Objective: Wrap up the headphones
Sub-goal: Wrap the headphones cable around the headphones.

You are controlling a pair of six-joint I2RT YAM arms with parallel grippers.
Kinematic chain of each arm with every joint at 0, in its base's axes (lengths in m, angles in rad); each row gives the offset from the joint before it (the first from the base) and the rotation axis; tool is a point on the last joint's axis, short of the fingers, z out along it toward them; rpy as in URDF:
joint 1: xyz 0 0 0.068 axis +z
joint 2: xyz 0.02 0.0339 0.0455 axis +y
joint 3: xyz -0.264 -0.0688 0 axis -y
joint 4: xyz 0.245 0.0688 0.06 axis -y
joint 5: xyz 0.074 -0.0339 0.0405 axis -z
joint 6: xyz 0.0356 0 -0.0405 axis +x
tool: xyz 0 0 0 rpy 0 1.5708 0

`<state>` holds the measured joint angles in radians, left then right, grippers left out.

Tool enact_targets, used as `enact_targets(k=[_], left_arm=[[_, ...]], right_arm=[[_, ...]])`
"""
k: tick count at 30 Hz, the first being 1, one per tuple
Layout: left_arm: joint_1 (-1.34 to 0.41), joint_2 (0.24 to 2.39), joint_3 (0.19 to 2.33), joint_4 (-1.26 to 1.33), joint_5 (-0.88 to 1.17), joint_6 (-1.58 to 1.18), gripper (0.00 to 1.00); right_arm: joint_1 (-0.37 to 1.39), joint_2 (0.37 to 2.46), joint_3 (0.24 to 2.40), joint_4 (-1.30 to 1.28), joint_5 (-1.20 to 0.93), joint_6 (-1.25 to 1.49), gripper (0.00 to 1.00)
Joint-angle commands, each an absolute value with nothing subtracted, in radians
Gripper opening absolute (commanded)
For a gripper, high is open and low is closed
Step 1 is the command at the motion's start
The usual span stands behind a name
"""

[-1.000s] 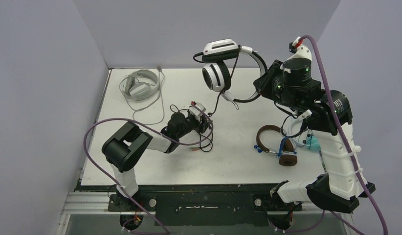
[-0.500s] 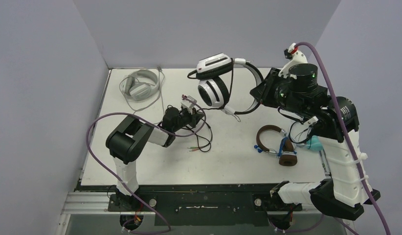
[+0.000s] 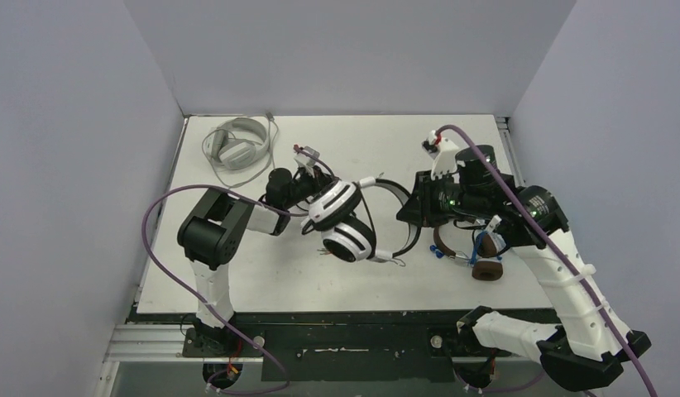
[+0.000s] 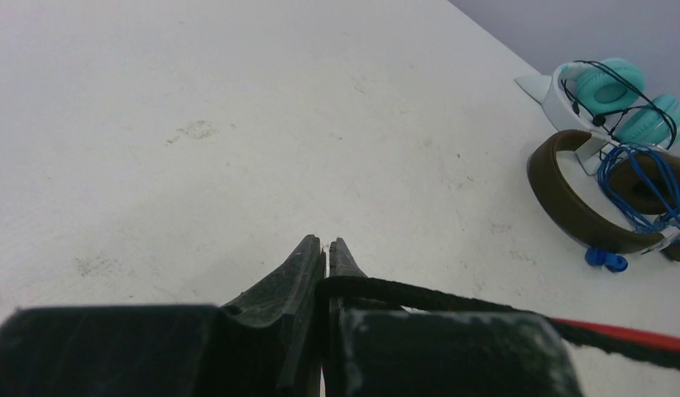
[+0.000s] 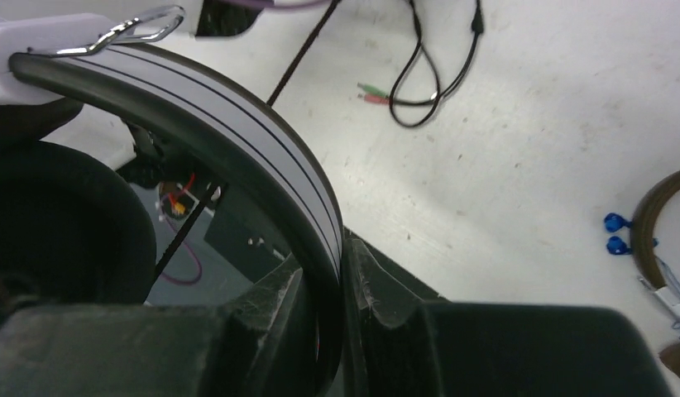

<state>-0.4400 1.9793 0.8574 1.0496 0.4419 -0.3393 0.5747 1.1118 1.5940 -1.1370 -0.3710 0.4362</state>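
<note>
The black-and-white headphones (image 3: 347, 225) hang well above the middle of the table. My right gripper (image 3: 405, 213) (image 5: 341, 248) is shut on their striped headband (image 5: 262, 141). Their black cable (image 4: 452, 299) is pinched in my left gripper (image 4: 327, 246) (image 3: 308, 184), which is shut just behind the ear cups. The cable's loose end with a green and a red plug (image 5: 371, 91) lies on the table. Brown headphones (image 4: 568, 198) (image 3: 462, 241) wrapped in blue cable lie at the right beside the teal pair (image 4: 622, 91). A pale grey pair (image 3: 236, 145) rests at the back left.
Grey walls close the table (image 3: 337, 132) at the back and both sides. My right arm (image 3: 560, 273) reaches over the brown headphones. Blue plugs (image 5: 615, 233) lie beside the brown band. Bare table surface lies along the back.
My right arm has brought the black-and-white headphones down from high at the back to still well above the table's middle. My left gripper has shut on the black cable and drawn back left.
</note>
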Motion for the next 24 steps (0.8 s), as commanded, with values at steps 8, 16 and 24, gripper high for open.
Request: enact_targets(k=[8,16,24], left_arm=[[-0.376,1.867,1.021,0.871,0.431,-0.356,0.00],[-0.376,1.742,1.096,0.698,0.363,-0.320,0.00],[-0.403,1.608,1.072,0.588,0.289,-0.293,0.00]], right_arm=[[0.707,1.009,1.228,-0.995,-0.443,0.375,0.00],[0.857,1.147,1.187,-1.111,-0.033,0.430,0.00],[0.855,1.214,1.161,-1.168,0.205,0.464,0.00]])
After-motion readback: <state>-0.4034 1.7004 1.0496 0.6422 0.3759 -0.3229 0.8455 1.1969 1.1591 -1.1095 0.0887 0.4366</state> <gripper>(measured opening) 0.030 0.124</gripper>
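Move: The right gripper holds the black-and-white headphones by the headband; their ear cups are about 12 cm to its left, 3 cm ahead and 8 cm below. From the left gripper, closed on the cable, those cups are roughly 18 cm back, 2 cm right and 14 cm higher. The cable's plug end is on the table some 17 cm left of the right gripper, 4 cm ahead and 34 cm down; the brown headphones are 21 cm to its right, 6 cm ahead and 33 cm down. Lower the right gripper about 18 cm towards the table, keeping its grip on the headband; ease back slightly, then forward again, and tip the fingers some 35 degrees more steeply down in the later part. Meanwhile raise the left gripper about 13 cm on the far side of the cups, drifting slightly forward, with the cable kept pinched. ##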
